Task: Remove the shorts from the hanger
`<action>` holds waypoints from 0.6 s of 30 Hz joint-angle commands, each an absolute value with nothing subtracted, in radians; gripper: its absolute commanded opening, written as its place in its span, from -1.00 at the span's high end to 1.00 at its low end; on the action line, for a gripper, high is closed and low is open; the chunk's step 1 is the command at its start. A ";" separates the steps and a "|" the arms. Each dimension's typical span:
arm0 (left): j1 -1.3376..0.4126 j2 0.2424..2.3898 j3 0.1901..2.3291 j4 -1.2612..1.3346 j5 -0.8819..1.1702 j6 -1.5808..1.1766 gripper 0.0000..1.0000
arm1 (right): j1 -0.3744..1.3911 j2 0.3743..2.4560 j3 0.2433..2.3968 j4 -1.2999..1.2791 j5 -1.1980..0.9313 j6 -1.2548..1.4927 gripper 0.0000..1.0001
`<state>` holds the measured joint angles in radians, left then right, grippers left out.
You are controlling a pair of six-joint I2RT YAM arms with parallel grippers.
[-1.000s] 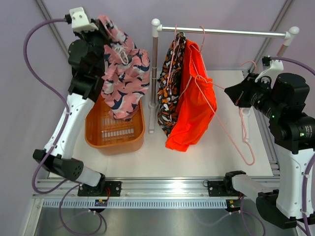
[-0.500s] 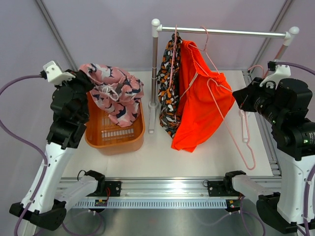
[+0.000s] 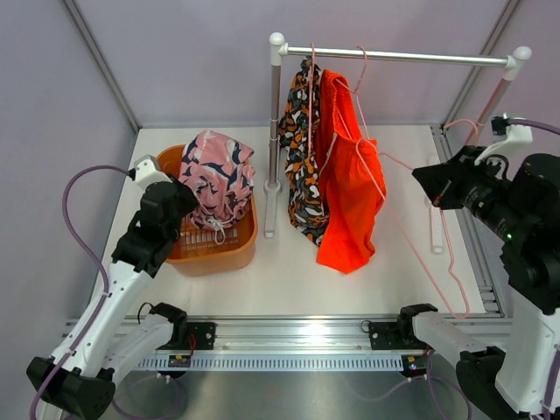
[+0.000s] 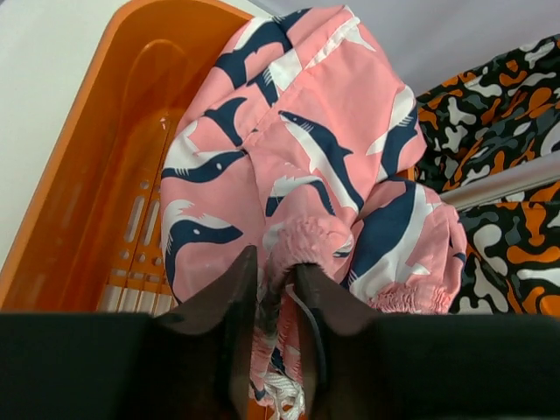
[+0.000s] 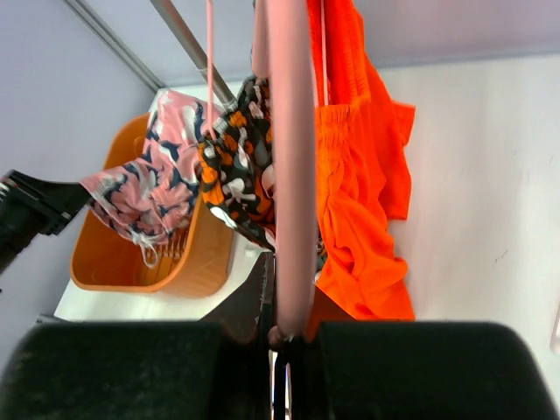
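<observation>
The pink shorts (image 3: 217,175) with navy and white sharks lie heaped in the orange basket (image 3: 206,258). My left gripper (image 3: 186,198) sits at the basket's left side; in the left wrist view its fingers (image 4: 236,297) stand narrowly apart with a fold of those pink shorts (image 4: 306,166) and the drawstring between them. The orange shorts (image 3: 350,192) and the black patterned shorts (image 3: 302,166) hang from the rail (image 3: 420,58). My right gripper (image 3: 426,182) is shut on a pink hanger (image 5: 289,131), to the right of the orange shorts (image 5: 359,192).
The rail's white post (image 3: 274,131) stands between the basket and the hanging shorts. The pink wire by the table's right edge is part of the hanger in my right gripper. The purple back wall is close behind the rail.
My left arm has come down from high up and lowered the pink shorts into the basket. The orange shorts, pulled out to the right a moment ago, hang straighter now.
</observation>
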<state>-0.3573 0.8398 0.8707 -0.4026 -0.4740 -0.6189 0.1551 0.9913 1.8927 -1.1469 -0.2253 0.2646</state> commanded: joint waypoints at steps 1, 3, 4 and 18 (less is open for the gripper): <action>-0.360 0.818 0.830 -0.376 -0.408 -0.681 0.44 | 0.158 0.994 2.008 -1.202 -0.168 0.236 1.00; -0.360 0.822 0.810 -0.380 -0.379 -0.690 0.12 | 0.158 0.991 2.051 -1.206 -0.103 0.239 1.00; -0.360 0.821 0.805 -0.379 -0.374 -0.689 0.00 | 0.160 0.986 2.062 -1.204 -0.085 0.241 1.00; -0.360 0.764 0.841 -0.437 -0.143 -0.658 -0.98 | 0.158 1.195 2.107 -1.157 0.158 0.146 1.00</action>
<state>-0.3573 0.8139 0.7967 -0.4332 -0.2409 -0.6552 0.1555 1.0752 2.0701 -1.2060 0.0616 0.1967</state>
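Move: The basket's middle lies about 4 cm ahead of the left hand and 18 cm below it, only 1 cm to the right. The pink shorts already bunched in the basket centre some 6 cm ahead, 2 cm right and 11 cm down. From the right hand, holding the empty hanger, the rail's bare right part is roughly 19 cm ahead, 9 cm right and 12 cm up; the orange shorts hang about 12 cm ahead, 8 cm left and 10 cm lower. Downward some 4 cm, then drifting about as far to the right and slightly back, the left hand spreads its already loosening fingers fully and lets go of the pink waistband over the basket. The right hand keeps its pinch on the bare hanger: it rises about 5 cm while pulling back and rightward, then pushes forward and sinks a little, still going right towards the rail's free end, yawing clockwise. ##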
